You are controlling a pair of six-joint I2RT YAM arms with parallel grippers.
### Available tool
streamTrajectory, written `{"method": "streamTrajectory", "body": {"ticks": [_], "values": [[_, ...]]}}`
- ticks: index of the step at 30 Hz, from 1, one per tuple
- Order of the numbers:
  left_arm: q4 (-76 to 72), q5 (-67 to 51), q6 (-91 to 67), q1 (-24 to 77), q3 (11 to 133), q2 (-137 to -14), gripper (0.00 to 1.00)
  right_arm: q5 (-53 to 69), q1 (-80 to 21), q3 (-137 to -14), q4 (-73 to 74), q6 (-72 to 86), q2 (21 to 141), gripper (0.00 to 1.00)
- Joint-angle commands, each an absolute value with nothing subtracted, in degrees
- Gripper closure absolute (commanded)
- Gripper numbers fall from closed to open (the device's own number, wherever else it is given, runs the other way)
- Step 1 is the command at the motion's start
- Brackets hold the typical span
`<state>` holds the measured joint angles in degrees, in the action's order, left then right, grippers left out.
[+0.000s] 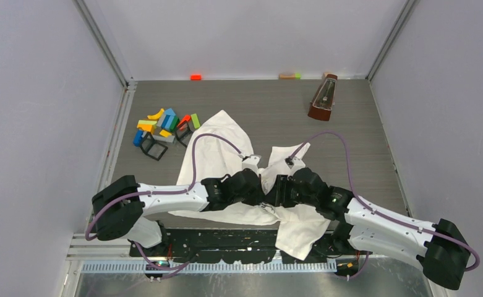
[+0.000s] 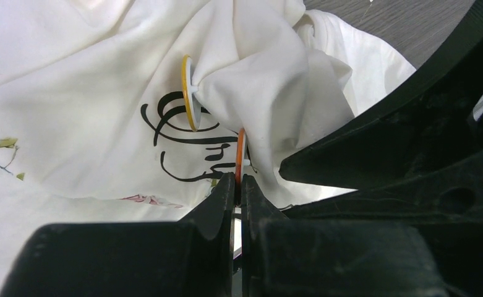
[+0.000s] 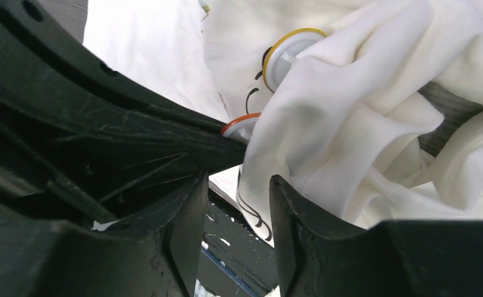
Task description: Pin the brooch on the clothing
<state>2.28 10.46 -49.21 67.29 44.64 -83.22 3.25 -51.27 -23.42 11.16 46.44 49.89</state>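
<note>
The clothing, a white T-shirt with dark cursive lettering, lies crumpled under both arms, with one corner over the near table edge. My left gripper is shut on the brooch, a thin orange-rimmed disc held edge-on against a bunched fold of the shirt. A second, yellow-rimmed white disc sits against the other side of that fold. My right gripper is open close by; the fold hangs past its right finger, ungripped. In the right wrist view both the orange disc and the yellow disc show.
A pile of coloured blocks and black square frames lie at the left. A brown metronome stands at the back right. Small blocks rest against the back wall. Both grippers meet tip to tip at the table's middle.
</note>
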Motion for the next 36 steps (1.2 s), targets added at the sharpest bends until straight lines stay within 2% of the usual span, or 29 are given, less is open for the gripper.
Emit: {"method": "streamTrajectory", "body": {"ticks": [1, 6, 14, 20, 22, 36], "values": [[-1.1, 10.81, -49.75, 67.51, 44.82, -81.65, 1.0, 3.82, -51.67, -23.19, 11.15, 45.37, 46.63, 0.54], [-1.15, 10.71, -49.75, 67.5, 44.91, -81.74, 1.0, 4.15, -51.76, -22.94, 10.79, 45.26, 47.28, 0.58], [-2.04, 10.28, -49.63, 67.5, 44.45, -81.33, 1.0, 4.16, -52.03, -22.7, 8.19, 44.54, 51.12, 0.7], [-6.98, 7.7, -47.86, 67.57, 42.57, -81.04, 1.0, 4.06, -52.12, -22.8, 6.5, 44.01, 53.12, 0.94], [-7.79, 7.16, -47.49, 67.53, 42.3, -80.91, 1.0, 4.4, -52.12, -22.66, 5.98, 44.07, 53.68, 0.99], [-16.12, 3.64, -45.44, 67.56, 38.11, -78.7, 1.0, 5.83, -52.12, -20.83, 2.95, 44.8, 56.95, 0.99]]}}
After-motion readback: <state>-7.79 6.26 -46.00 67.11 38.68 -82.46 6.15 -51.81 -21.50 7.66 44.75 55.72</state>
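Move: About 2 cm below the half-open right fingers, and perhaps 1 cm to their left, is the edge of the gathered clothing fold. The orange-rimmed brooch is 1 cm ahead, 2 cm left and 1 cm below them; the yellow-rimmed one sits some 5 cm ahead, 2 cm left, 2 cm below. From the left hand, already holding the orange brooch, the fold edge is about 2 cm right, level fore and aft, 1 cm below. Lifting barely 1 cm at first, the right hand then sinks to finish about 3 cm lower and 1 cm back, its half-open fingers shutting on the edge of the clothing fold right beside the orange brooch. The left hand keeps its pinch on that brooch, easing about 1 cm back late on with a slight clockwise turn of some 5 degrees. ##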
